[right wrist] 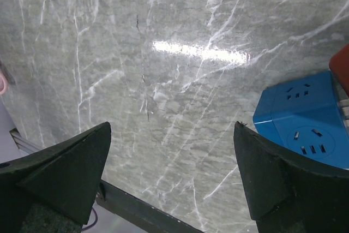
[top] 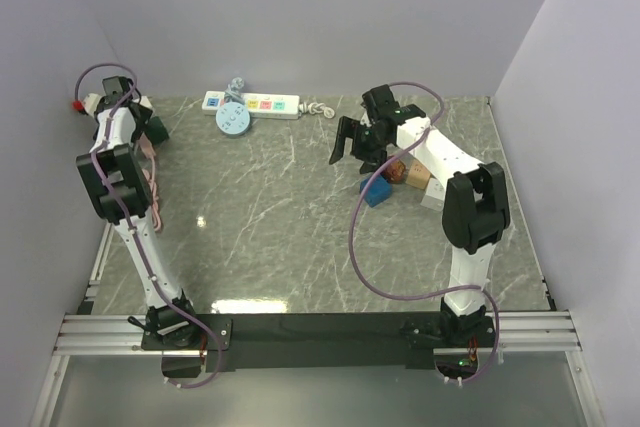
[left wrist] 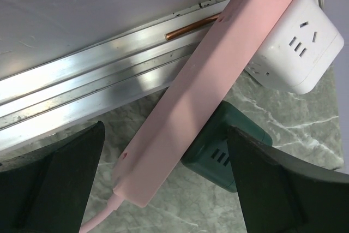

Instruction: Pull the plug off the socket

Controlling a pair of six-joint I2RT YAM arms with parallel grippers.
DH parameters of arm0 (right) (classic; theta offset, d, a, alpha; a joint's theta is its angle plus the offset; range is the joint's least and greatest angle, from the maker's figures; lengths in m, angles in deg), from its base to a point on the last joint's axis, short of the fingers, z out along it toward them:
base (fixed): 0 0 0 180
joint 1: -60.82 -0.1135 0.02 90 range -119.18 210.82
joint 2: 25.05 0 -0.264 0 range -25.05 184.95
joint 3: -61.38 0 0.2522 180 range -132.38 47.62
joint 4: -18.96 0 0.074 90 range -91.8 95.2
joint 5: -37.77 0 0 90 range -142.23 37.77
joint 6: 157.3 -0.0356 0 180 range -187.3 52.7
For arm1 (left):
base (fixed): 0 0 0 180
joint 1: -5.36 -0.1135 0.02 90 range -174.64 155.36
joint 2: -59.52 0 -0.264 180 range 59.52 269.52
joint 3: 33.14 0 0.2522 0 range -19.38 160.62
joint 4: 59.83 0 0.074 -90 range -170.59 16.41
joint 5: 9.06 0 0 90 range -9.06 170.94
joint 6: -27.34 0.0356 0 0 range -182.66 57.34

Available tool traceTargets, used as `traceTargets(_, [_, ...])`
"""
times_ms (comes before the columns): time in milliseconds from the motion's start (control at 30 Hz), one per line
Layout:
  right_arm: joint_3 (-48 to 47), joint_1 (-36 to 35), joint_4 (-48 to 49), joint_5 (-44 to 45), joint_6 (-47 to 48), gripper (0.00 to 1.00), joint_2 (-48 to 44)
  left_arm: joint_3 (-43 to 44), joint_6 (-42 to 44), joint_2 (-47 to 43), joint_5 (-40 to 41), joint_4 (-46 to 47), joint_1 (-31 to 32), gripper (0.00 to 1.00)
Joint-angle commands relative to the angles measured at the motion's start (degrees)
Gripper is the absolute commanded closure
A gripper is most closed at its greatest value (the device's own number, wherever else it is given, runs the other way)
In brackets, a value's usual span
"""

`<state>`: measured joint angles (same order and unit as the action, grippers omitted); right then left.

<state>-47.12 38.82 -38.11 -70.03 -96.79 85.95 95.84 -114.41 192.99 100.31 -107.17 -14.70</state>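
The socket, a long white power strip (top: 252, 103) with pastel panels, lies at the back of the table, its bundled white cord (top: 318, 108) at its right end. A grey-blue plug (top: 237, 87) sits in it near the left end, with a round light-blue disc (top: 233, 119) just in front. My left gripper (top: 148, 125) is at the far left back, away from the strip; in its wrist view it (left wrist: 163, 189) is open over a pink power strip (left wrist: 207, 85). My right gripper (top: 352, 142) is open and empty, right of and nearer than the strip, above bare table (right wrist: 172, 178).
A dark green cube socket (left wrist: 223, 151) and a white cube socket (left wrist: 297, 47) lie by the pink strip against the aluminium rail (left wrist: 82, 91). A blue cube socket (right wrist: 305, 121) and several other blocks (top: 418, 179) sit right of centre, under the right arm.
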Motion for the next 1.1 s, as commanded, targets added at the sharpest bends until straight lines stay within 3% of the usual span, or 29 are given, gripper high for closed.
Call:
traceTargets(0, [-2.9,-0.2,0.2,-1.0,1.0,0.01,0.8,-1.8,0.2,2.4,-3.1,0.3,0.5,0.01])
traceTargets(100, [-3.4,0.0,0.2,-1.5,1.2,0.00,1.6,-8.2,0.9,-1.3,-4.7,3.5,2.2,0.02])
traceTargets(400, [-2.4,0.3,1.6,-2.8,0.6,0.00,1.8,-38.8,0.7,-18.4,-11.5,11.3,8.0,0.04])
traceTargets(633, [-0.8,0.2,2.3,-2.9,0.6,0.01,1.2,-51.1,-1.0,-34.8,-14.4,13.5,12.9,0.05])
traceTargets(800, [-0.6,0.2,2.0,-3.1,0.9,0.00,1.4,-42.7,0.6,-37.3,-11.7,8.3,12.8,0.04])
traceTargets(1067, [-0.3,0.4,2.1,-2.9,1.3,0.01,0.4,-31.2,3.2,-30.6,-6.0,1.3,9.2,0.02])
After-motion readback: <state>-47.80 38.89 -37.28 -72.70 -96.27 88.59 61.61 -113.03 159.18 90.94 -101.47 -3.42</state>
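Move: The pink power strip slants along the left rail just under the open left fingers, its middle about 2 cm ahead, 2 cm right and 4 cm below. Of its plugs, the green one lies some 2 cm ahead and 7 cm right, the white one about 11 cm ahead and 4 cm right, both roughly 4 cm down. From the right hand, the strip is some 60 cm left, 17 cm ahead and 10 cm lower. With its fingers wide open and low at the pink strip, the left hand drags it out from the wall: it sweeps right and back, sinking about 3 cm on the way and turning some 20 degrees clockwise. After about 20 cm to the right it reverses, easing left and forward while rising clear by roughly 11 cm. ##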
